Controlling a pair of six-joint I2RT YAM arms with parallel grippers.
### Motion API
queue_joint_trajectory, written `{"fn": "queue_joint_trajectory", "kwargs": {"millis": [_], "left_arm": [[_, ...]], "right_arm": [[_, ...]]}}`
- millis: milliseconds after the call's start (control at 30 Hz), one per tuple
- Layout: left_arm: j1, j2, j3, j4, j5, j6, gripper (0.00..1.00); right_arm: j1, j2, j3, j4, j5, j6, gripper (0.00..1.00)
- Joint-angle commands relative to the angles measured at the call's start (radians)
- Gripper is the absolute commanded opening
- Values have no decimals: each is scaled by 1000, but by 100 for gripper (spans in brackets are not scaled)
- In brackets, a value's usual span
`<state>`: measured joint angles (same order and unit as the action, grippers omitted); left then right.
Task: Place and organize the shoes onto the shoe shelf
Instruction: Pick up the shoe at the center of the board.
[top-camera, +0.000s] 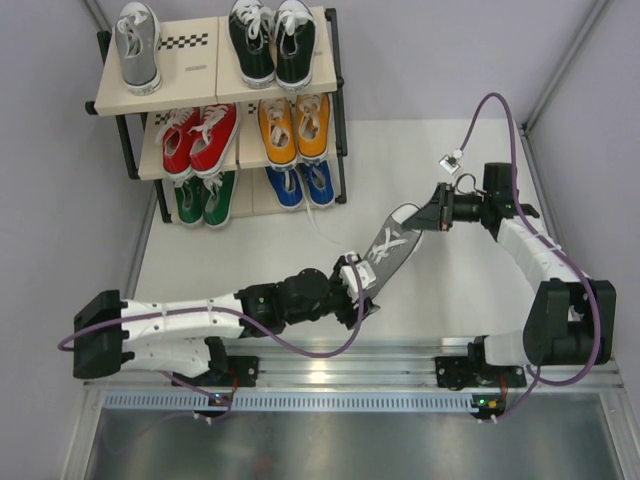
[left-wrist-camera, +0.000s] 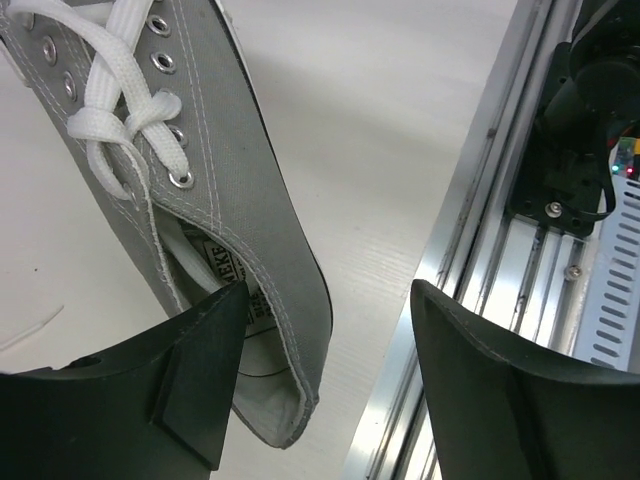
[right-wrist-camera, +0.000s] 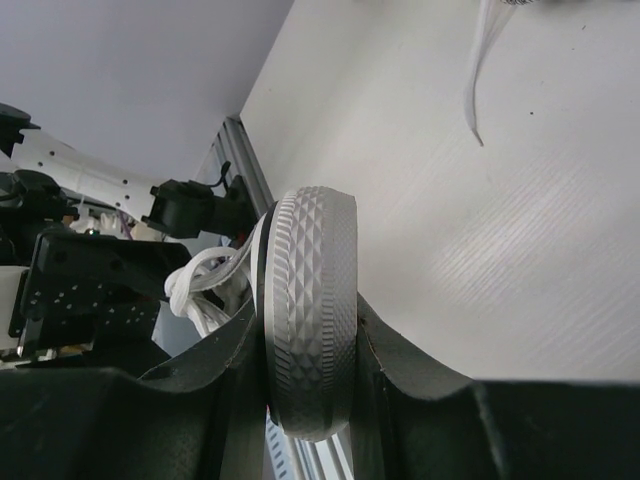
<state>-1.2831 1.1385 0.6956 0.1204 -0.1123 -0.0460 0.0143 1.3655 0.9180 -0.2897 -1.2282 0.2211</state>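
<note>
A grey shoe (top-camera: 390, 245) hangs above the table between both arms, laces facing up. My right gripper (top-camera: 432, 215) is shut on its white toe cap (right-wrist-camera: 310, 320), one finger on each side of the sole. My left gripper (left-wrist-camera: 330, 300) stands open at the heel. Its left finger (left-wrist-camera: 200, 370) lies over the shoe's opening (left-wrist-camera: 220, 200), and its right finger (left-wrist-camera: 500, 380) is well clear. The shoe shelf (top-camera: 190, 62) at the back left holds one grey shoe (top-camera: 138, 45), a black pair (top-camera: 272, 40), a red pair (top-camera: 200, 135), an orange pair (top-camera: 294, 125), a green pair (top-camera: 205, 195) and a blue pair (top-camera: 302, 183).
An aluminium rail (top-camera: 340, 360) carrying both arm bases runs along the near table edge. A purple cable (top-camera: 490, 110) loops above the right arm. A loose white lace end (right-wrist-camera: 478, 70) trails on the table in front of the shelf.
</note>
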Motion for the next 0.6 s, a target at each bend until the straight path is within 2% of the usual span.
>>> {"fn": "queue_joint_trajectory", "kwargs": {"millis": [0, 133, 233, 267, 400, 500, 567], "left_arm": [[-1, 30, 25, 76, -38, 61, 71], [1, 78, 28, 78, -15, 98, 66], [-1, 113, 35, 85, -20, 113, 52], [-1, 119, 38, 87, -20, 118, 37], [-1, 127, 53, 85, -50, 118, 9], [-1, 106, 53, 87, -63, 117, 0], [-1, 87, 44, 85, -69, 115, 0]], "right_arm": [[-5, -36, 22, 50, -82, 32, 0], [-5, -37, 21, 55, -91, 35, 0], [-5, -42, 15, 63, -94, 35, 0], [-4, -43, 15, 63, -97, 38, 0], [-5, -51, 10, 66, -97, 35, 0], [-5, -55, 9, 69, -99, 34, 0], [-5, -60, 10, 70, -106, 29, 0]]}}
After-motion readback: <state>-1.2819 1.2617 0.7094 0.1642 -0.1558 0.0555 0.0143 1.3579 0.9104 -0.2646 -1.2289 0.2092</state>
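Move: The right hand already grips the grey shoe's toe; the shoe's middle lies about 8 cm back and 6 cm left of that hand, a little lower. From the open left hand, the heel collar is roughly 2 cm ahead, 1 cm right and 3 cm below, and the shoe's middle is some 10 cm ahead, 4 cm right and 4 cm below. The metal rail runs about 11 cm back, straight behind and 18 cm down; the blue shoes sit some 33 cm ahead, 12 cm left and 14 cm lower. The left hand sinks about 3 cm onto the heel end of the grey shoe, easing some 1.5 cm forward and a touch right with a slight roll and tilt of the wrist, and from part-way down its wide-open fingers close almost fully, pinching the cloth rim of the collar by the heel. The right hand stays in place and keeps its hold on the toe, so that the shoe hangs steady in the air while the left fingers come to rest on the rim. ##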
